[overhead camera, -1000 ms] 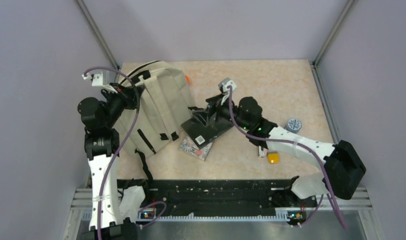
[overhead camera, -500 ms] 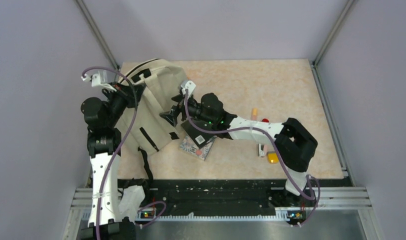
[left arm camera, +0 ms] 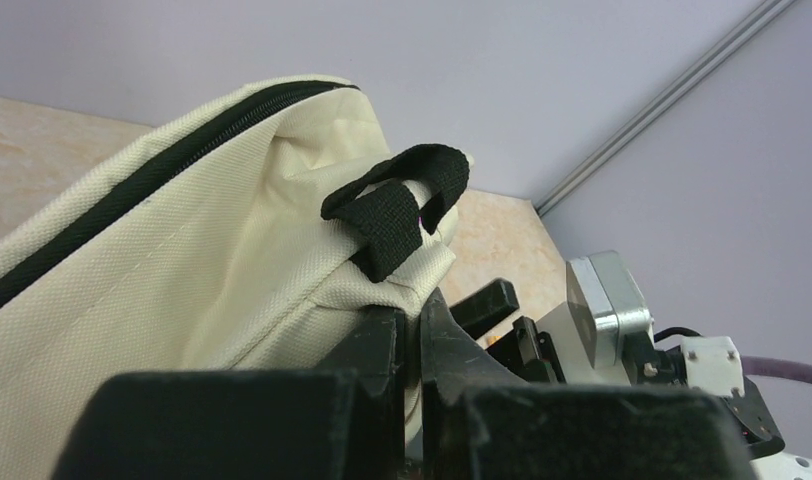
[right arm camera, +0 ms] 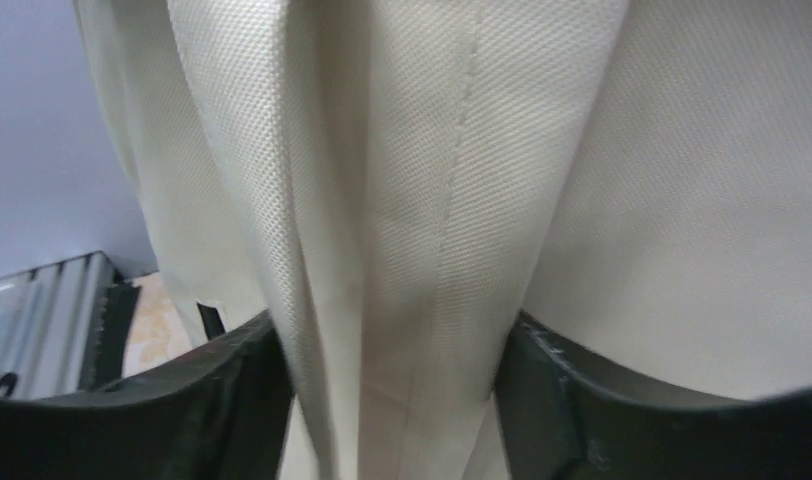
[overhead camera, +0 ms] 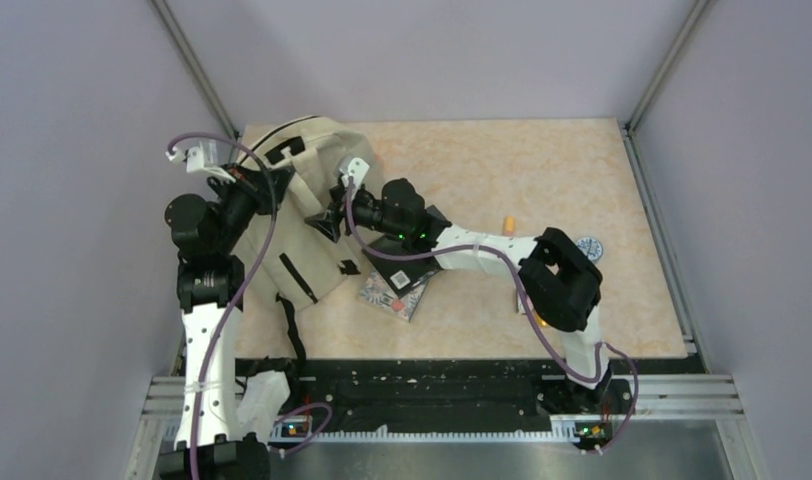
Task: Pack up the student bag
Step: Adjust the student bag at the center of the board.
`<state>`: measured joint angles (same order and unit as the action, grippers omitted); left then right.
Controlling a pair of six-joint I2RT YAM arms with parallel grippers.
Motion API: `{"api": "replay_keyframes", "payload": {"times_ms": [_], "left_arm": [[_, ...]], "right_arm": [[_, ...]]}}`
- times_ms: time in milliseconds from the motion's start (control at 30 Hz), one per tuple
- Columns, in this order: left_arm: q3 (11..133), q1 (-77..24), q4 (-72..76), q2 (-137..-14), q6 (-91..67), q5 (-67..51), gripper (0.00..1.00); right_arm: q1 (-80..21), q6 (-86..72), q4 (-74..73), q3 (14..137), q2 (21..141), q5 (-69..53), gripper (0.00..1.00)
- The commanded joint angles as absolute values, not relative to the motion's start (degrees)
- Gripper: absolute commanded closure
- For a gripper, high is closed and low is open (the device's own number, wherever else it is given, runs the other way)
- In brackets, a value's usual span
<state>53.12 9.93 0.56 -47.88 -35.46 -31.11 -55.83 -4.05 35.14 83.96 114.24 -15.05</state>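
Observation:
The beige student bag (overhead camera: 300, 215) lies at the table's left, propped up by my left gripper (overhead camera: 262, 190). In the left wrist view that gripper (left arm camera: 422, 312) is shut on the bag's (left arm camera: 182, 260) pale fabric just below a black strap loop (left arm camera: 402, 200). My right gripper (overhead camera: 324, 222) reaches across to the bag's right side. In the right wrist view its jaws (right arm camera: 392, 345) stand wide apart, one on each side of a vertical fold of the bag (right arm camera: 402, 150); the fold fills the gap between them.
A dark notebook (overhead camera: 407, 265) lies on a patterned book (overhead camera: 390, 296) just right of the bag, under the right arm. A small orange item (overhead camera: 508, 224) and a round blue-grey item (overhead camera: 588, 247) sit further right. A black bag strap (overhead camera: 290, 330) trails toward the near edge.
The right arm has swung left from above the notebooks to the bag's right side, and its jaws now straddle a fold of fabric. The left gripper keeps its hold.

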Motion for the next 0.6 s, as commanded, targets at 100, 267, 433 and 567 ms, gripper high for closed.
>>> {"api": "replay_keyframes", "payload": {"times_ms": [100, 267, 433, 567], "left_arm": [[54.5, 9.4, 7.7, -46.7, -29.5, -36.0, 1.0], [61.3, 9.4, -10.2, -43.5, -10.3, -36.4, 0.51], [62.0, 10.3, -13.5, -37.9, -3.7, -35.8, 0.21], [62.6, 11.7, -16.3, -34.0, -0.6, -29.8, 0.16]], "right_arm": [[-56.1, -4.3, 40.7, 85.6, 112.3, -9.3, 1.0], [-56.0, -4.0, 42.6, 77.4, 106.0, -0.6, 1.0], [-55.2, -3.2, 39.1, 73.3, 100.5, 5.1, 1.0], [-53.9, -5.5, 35.2, 72.1, 97.4, 4.1, 1.0]]}}
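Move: The right hand's open fingers already straddle a cream fold of the student bag, its middle about 1 cm farther left, level in height. The bag's black handle is roughly 6 cm ahead, 7 cm left and 13 cm higher; the black folder lies about 5 cm ahead and 17 cm right, the patterned book some 7 cm back and 12 cm right, both about 22 cm below. From the left hand, still pinching cloth beside the handle, that fold is about level fore and aft, 6 cm right and 11 cm lower. The right fingers close on the cream fold and pinch it, then the hand draws it about 6 cm to the right, over towards the folder's side, with some 2 cm of forward travel and a clockwise turn of about 15 degrees. Once that grip is made, the left hand opens wide, lets go of the cloth by the handle and backs off roughly 7 cm while rising about 4 cm after a slight dip, rolling its left side up by almost 30 degrees and tipping its fingers upward. ##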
